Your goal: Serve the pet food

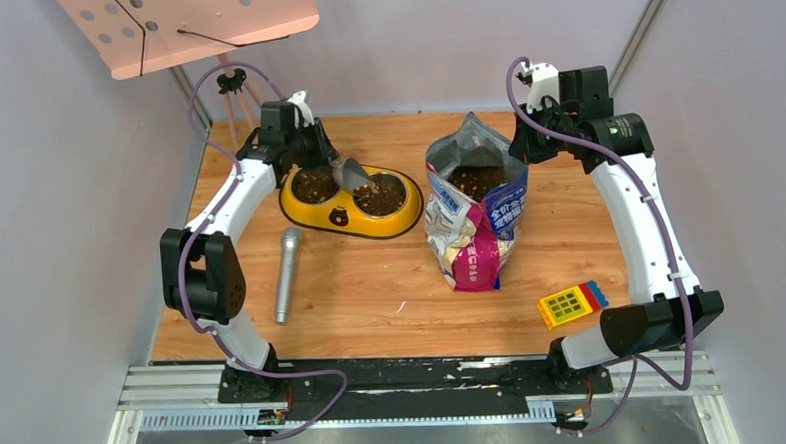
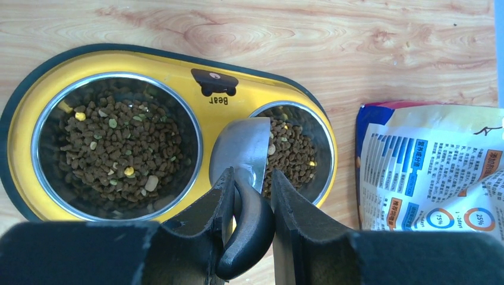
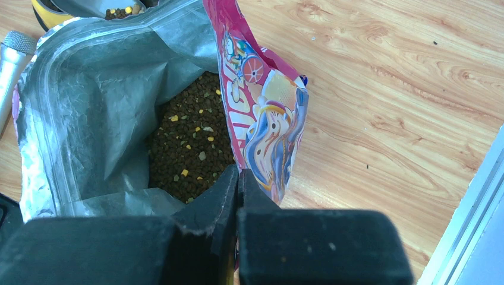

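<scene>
Dark brown pet food fills both steel bowls (image 2: 116, 148) (image 2: 291, 151) of the yellow feeder (image 1: 309, 214). More pet food (image 3: 190, 142) lies inside the open cat food bag (image 1: 474, 223), which stands upright mid-table. My left gripper (image 2: 249, 178) is shut on the black handle (image 2: 252, 225) of the metal scoop (image 2: 241, 151). The scoop is tipped over the feeder's right bowl, and its visible metal shows no kibble. My right gripper (image 3: 238, 173) is shut on the bag's pink rim (image 3: 261, 119), holding the mouth open.
A silver microphone (image 1: 288, 272) lies left of centre, in front of the feeder. A yellow toy keypad (image 1: 571, 302) sits at the near right. A pink perforated board (image 1: 190, 21) overhangs the back left. Walls close in on both sides.
</scene>
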### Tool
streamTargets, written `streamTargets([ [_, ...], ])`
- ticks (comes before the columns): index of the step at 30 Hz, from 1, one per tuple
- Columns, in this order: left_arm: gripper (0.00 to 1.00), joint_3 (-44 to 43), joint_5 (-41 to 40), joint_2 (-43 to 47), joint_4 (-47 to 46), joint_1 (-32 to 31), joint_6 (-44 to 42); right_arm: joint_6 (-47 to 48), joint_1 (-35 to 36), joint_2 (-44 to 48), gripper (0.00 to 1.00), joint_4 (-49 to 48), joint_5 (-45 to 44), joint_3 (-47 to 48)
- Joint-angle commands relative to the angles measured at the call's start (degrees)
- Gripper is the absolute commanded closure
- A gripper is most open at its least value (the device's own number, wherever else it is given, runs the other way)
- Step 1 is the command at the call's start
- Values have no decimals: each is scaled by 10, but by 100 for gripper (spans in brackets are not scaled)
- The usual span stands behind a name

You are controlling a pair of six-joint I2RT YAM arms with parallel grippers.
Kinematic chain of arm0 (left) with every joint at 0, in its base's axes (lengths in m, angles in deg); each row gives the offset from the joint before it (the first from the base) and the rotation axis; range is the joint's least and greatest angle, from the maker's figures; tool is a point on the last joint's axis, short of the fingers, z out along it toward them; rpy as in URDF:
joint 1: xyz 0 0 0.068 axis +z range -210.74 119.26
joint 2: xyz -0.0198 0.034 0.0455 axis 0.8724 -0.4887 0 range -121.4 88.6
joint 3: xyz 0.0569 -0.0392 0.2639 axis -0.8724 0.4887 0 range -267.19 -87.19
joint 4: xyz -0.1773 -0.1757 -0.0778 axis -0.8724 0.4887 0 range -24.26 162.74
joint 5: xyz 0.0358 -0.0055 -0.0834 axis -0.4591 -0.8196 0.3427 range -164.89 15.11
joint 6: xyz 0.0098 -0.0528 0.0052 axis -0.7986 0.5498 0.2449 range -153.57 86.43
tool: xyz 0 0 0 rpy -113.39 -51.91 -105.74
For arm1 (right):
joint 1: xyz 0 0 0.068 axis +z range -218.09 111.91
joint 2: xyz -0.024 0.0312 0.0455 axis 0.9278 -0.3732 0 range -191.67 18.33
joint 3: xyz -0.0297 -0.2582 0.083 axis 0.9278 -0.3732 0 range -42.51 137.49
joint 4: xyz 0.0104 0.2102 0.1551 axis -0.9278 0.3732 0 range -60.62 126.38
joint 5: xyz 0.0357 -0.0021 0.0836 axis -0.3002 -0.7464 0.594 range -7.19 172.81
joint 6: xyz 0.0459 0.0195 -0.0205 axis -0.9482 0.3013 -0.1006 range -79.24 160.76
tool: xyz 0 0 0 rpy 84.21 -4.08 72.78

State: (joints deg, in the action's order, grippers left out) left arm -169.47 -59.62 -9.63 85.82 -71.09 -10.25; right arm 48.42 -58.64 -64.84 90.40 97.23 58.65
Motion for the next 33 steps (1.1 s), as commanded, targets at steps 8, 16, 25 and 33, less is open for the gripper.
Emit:
streamTargets([
  [8, 100, -46, -90, 21, 27, -60, -76, 6, 0, 15, 100, -38, 3, 13],
  [16, 100, -54, -92, 17, 29, -76, -75, 6, 0, 15, 100, -39, 4, 11],
  [25, 100, -75, -85, 16, 32, -84, -53, 5, 0, 14, 100, -41, 4, 10],
  [33, 100, -100, -91, 5, 37, -97, -49, 5, 0, 14, 100, -42, 2, 12],
])
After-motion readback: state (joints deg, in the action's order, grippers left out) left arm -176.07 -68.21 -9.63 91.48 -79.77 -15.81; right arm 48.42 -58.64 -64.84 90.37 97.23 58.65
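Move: The left hand, already holding the tipped scoop, has the right bowl about 5 cm ahead, 9 cm to its right and some 16 cm below. The left bowl lies roughly 8 cm ahead and 5 cm to its left at the same level, and the food bag's middle about 10 cm back, 30 cm right and 6 cm lower. From the right hand, the right bowl is around 16 cm ahead, 26 cm left and 28 cm down. Rightward above the tray, the left hand carries the scoop about 4 cm with a slight draw back, rolling some 10 degrees so its left side rises and the scoop tips further at the right bowl's left side. After a brief pause it lifts roughly 2.5 cm, keeping its grip. The right hand stays still, holding the bag's rim. ##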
